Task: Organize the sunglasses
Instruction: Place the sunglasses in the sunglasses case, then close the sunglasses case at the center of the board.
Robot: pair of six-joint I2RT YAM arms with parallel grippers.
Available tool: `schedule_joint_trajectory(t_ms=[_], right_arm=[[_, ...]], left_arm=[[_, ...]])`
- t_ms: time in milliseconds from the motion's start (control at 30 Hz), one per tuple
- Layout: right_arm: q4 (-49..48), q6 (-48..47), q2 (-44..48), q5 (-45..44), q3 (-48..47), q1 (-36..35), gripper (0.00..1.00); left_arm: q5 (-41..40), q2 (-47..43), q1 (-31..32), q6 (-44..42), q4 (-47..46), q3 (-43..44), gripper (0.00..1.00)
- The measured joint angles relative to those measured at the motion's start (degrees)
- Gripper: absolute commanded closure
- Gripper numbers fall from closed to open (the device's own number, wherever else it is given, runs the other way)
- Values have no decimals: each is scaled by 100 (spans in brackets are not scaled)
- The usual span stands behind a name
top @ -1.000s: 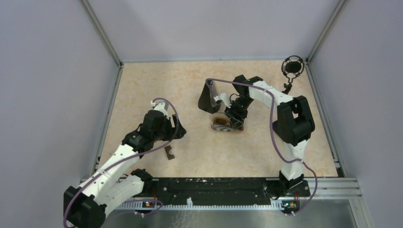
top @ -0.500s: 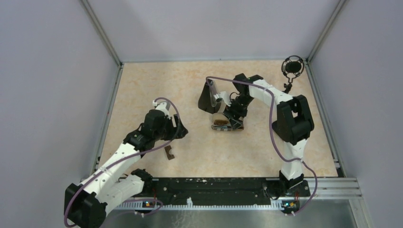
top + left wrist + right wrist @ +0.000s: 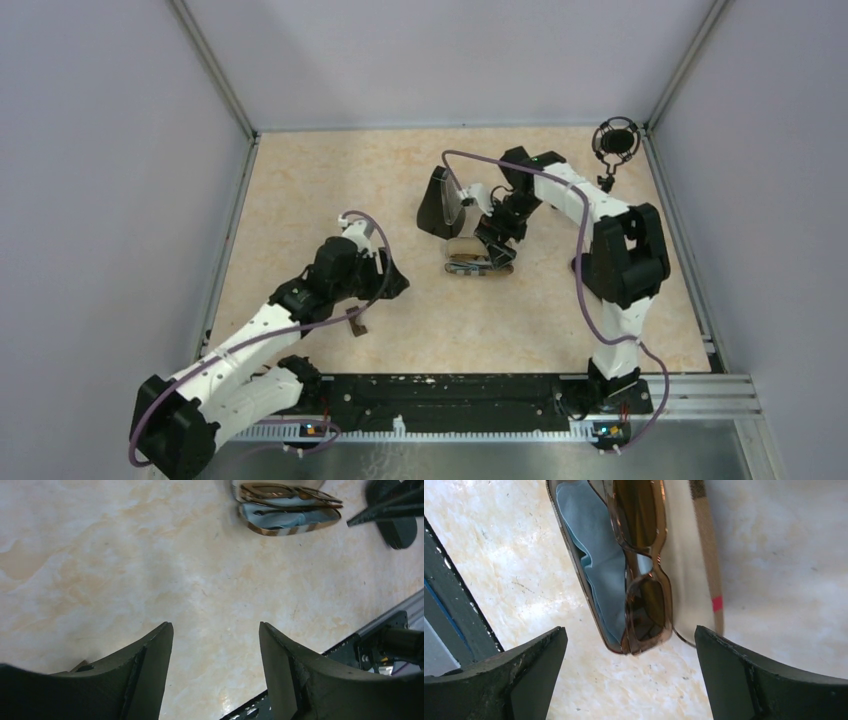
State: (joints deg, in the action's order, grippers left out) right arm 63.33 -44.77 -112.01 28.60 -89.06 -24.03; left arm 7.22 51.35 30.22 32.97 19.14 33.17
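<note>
The amber-lensed sunglasses lie folded in the open plaid case, on its blue cloth; the same pair shows at mid table from above. My right gripper hovers over one end of them, open, holding nothing. A small brown notched piece lies on the table near the front, partly under my left arm. My left gripper is open and empty over bare table, just right of that brown piece. The case with the amber pair sits to the right of it and a little farther back.
A black triangular case stands just left of the right gripper, behind the plaid case. A black microphone stands in the back right corner. The black rail runs along the near edge. Grey walls enclose the table.
The right gripper opened wide and drew back from the amber sunglasses, which stay in the case. The left arm moved right and nearer, over the brown piece; its jaws narrowed slightly.
</note>
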Motion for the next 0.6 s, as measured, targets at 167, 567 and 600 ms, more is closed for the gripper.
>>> schedule_joint_trajectory(t_ms=[167, 567, 600], right_arm=[[-181, 46, 472, 28, -2, 341, 1], [-2288, 1029, 682, 1154, 15, 1279, 35], [-2441, 1104, 632, 1263, 11, 1266, 38]], left_arm=[[-247, 509, 1093, 114, -708, -44, 35], [-1875, 2612, 2870, 1342, -2920, -46, 34], [-2000, 2688, 2940, 1504, -3200, -83, 35]])
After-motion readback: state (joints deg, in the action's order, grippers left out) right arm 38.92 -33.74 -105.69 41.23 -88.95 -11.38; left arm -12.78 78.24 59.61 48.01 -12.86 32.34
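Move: The open sunglasses case, with the sunglasses and blue cloth inside, lies some 19 cm to the left hand's right, about 4 cm ahead and 10 cm below. From the right hand, the same case is about 5 cm left, level fore and aft, and 5 cm down; the sunglasses are about 5 cm left, 1 cm back and 4 cm down. The windowed black box stands roughly 9 cm left of the case's middle and 11 cm farther out. The sunglasses case, its glasses already released, is left by the right hand, which goes forward about 11 cm while rising 8 cm, its fingers swinging outward and left, then starting to close from wide open. Meanwhile the left hand sweeps some 14 cm right towards the case's near side, sinking about 5 cm, fingers still open, touching nothing. ##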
